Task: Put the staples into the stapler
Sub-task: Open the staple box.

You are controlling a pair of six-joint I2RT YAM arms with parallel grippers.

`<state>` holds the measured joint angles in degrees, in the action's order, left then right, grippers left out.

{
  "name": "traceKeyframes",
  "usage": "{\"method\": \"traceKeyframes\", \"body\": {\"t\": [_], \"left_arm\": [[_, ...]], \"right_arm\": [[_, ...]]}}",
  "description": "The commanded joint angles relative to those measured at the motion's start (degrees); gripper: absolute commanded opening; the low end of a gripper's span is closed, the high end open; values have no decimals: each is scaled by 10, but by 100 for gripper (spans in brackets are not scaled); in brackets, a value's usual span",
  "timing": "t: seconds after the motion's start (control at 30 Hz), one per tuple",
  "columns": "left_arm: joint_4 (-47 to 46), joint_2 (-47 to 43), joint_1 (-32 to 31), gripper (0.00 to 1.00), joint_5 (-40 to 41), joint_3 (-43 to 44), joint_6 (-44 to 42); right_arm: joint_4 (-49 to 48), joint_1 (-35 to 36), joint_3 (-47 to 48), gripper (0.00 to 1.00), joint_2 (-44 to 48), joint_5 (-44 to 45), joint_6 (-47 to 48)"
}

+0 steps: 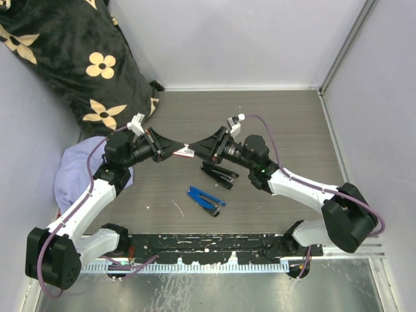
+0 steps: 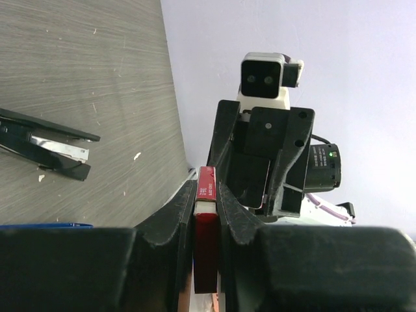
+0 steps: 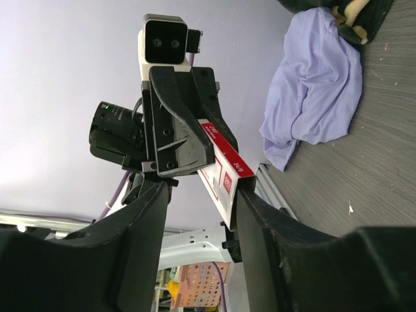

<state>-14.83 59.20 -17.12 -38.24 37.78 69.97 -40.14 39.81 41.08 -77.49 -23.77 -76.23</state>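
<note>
The staples, a small white box with a red label, hang in the air between both arms above the table. My left gripper is shut on the box; in the left wrist view the staples sit pinched edge-on between its fingers. My right gripper faces it with jaws apart. The staples lean against its right finger, with a wide gap to the other finger. A black stapler lies opened on the table below, and a blue stapler lies nearer the bases.
A black floral pillow fills the back left corner. A crumpled purple cloth lies beside the left arm. White walls close off the back and the right side of the wooden table.
</note>
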Motion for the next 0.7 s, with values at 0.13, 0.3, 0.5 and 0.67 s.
{"method": "traceKeyframes", "body": {"t": [0.13, 0.3, 0.5, 0.67], "left_arm": [[-53, -9, 4, 17, -17, 2, 18], [-49, -5, 4, 17, -33, 4, 23], [-5, -6, 4, 17, -69, 13, 11], [44, -7, 3, 17, -106, 19, 1]], "right_arm": [[122, -9, 15, 59, 106, 66, 107], [228, -20, 37, 70, 146, 69, 261], [385, -3, 125, 89, 151, -7, 565], [462, 79, 185, 94, 118, 44, 719]]}}
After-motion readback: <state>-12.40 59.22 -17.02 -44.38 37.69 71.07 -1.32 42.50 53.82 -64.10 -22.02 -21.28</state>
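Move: The staple box, gripped by the left hand, sticks out between the two hands, its middle about 3 cm to the right hand's left, level with it in height and reach. From the left hand that middle is roughly 2 cm to the right. On the table some 22 cm below the right hand, the black stapler lies about 7 cm back and 6 cm to its right, the blue stapler roughly 15 cm back and 3 cm right. The right fingertips come free of the staple box's end, drawing about 4 cm to the right and rising a little, then easing back towards the base. On the way the fingers spread from half to nearly fully open and the wrist rolls some 45 degrees about the line of the fingers. The left hand keeps its grip, drifting slightly back late on. ##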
